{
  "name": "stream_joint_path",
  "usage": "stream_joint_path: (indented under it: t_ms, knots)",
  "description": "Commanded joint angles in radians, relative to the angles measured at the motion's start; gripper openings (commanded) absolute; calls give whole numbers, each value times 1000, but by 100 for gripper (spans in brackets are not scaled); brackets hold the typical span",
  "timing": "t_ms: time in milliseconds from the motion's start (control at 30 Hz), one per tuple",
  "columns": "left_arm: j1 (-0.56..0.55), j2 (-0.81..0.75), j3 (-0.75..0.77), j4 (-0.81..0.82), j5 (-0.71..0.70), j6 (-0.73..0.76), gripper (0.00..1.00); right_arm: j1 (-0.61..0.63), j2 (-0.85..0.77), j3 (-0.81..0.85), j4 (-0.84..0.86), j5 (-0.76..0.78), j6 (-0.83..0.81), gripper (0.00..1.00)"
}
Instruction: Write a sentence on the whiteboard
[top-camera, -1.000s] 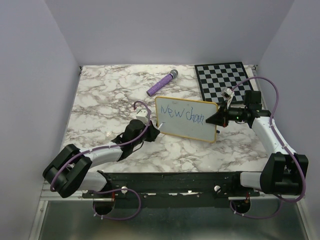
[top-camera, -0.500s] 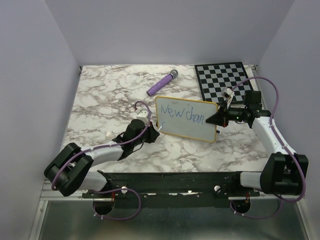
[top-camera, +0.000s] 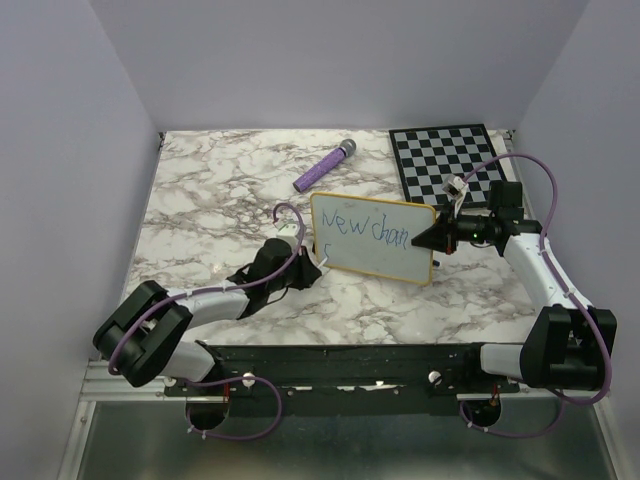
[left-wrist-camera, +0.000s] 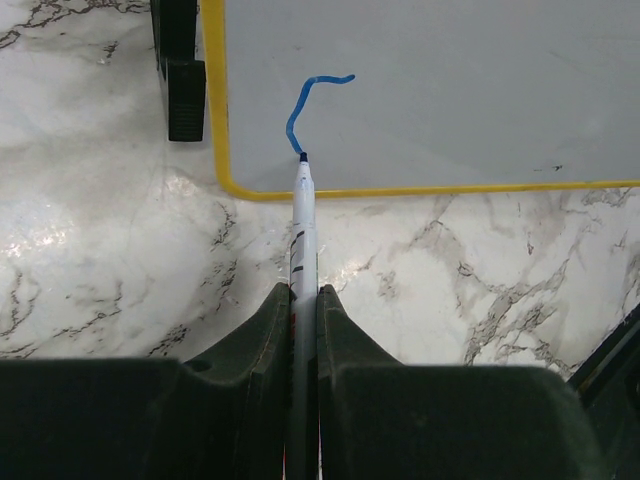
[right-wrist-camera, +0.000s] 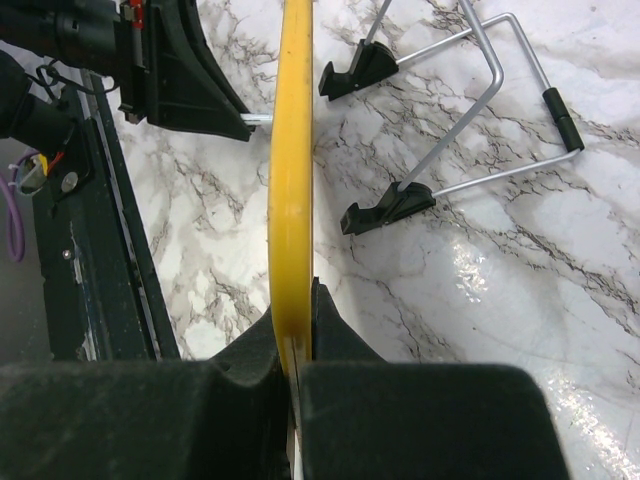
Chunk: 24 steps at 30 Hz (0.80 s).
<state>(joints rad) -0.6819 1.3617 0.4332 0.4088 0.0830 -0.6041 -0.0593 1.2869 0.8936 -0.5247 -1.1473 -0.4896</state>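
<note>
The whiteboard (top-camera: 372, 240) stands tilted on the marble, with a yellow frame (left-wrist-camera: 222, 120) and a black foot (left-wrist-camera: 185, 90). The sentence (top-camera: 365, 229) reads "New chan" in blue on the top line. A short curved blue stroke (left-wrist-camera: 308, 97) sits below it near the lower left corner. My left gripper (left-wrist-camera: 303, 295) is shut on a white marker (left-wrist-camera: 301, 240), and the marker's tip touches the board at the stroke's end. My right gripper (right-wrist-camera: 296, 300) is shut on the whiteboard's yellow right edge (right-wrist-camera: 291, 150) and holds it upright.
A purple cylinder (top-camera: 324, 166) lies at the back centre. A black-and-white checkered board (top-camera: 448, 160) lies at the back right. The whiteboard's wire stand (right-wrist-camera: 480, 120) with black feet rests on the marble behind it. Walls close in the left, right and back.
A short blue stroke has appeared under "New" at the board's lower left. My left arm has shifted slightly along the board with the marker. The right arm has not moved.
</note>
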Motion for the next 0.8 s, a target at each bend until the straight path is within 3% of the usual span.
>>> stream_joint_path:
  t_ms: [0, 400, 767]
  knots:
    - [5, 20, 42, 22, 38, -10, 0, 3, -3, 16, -24, -20, -14, 1]
    - [4, -21, 42, 13, 50, -19, 0, 3, -3, 16, -24, -19, -14, 1]
    - [4, -243, -17, -99, 35, -3, 0, 1, -4, 15, -23, -19, -14, 1]
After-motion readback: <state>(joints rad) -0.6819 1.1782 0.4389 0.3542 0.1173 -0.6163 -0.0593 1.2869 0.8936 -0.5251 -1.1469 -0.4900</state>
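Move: The blue stroke of the unfinished "c" ends at the pen tip, about 3 cm ahead, 3 cm right and 2 cm below the left hand, which already holds the marker. The whiteboard's middle lies some 6 cm ahead, 13 cm right and 4 cm above it, the word "New" about 9 cm ahead, 7 cm right and 6 cm above. From the right hand, on the board's right edge, the stroke's end is roughly 22 cm left, 2 cm back and 10 cm lower. The bottom of the "c" is drawn first: the left hand keeps the marker pinched and drags its tip about 1 cm right along the whiteboard, curving slightly upward. Then the hand rises faster, about 5.5 cm above its start in all, easing slightly back and left, fingers tipping up some 5 to 10 degrees as the marker comes free. The right hand stays still, gripping the board's right edge. ##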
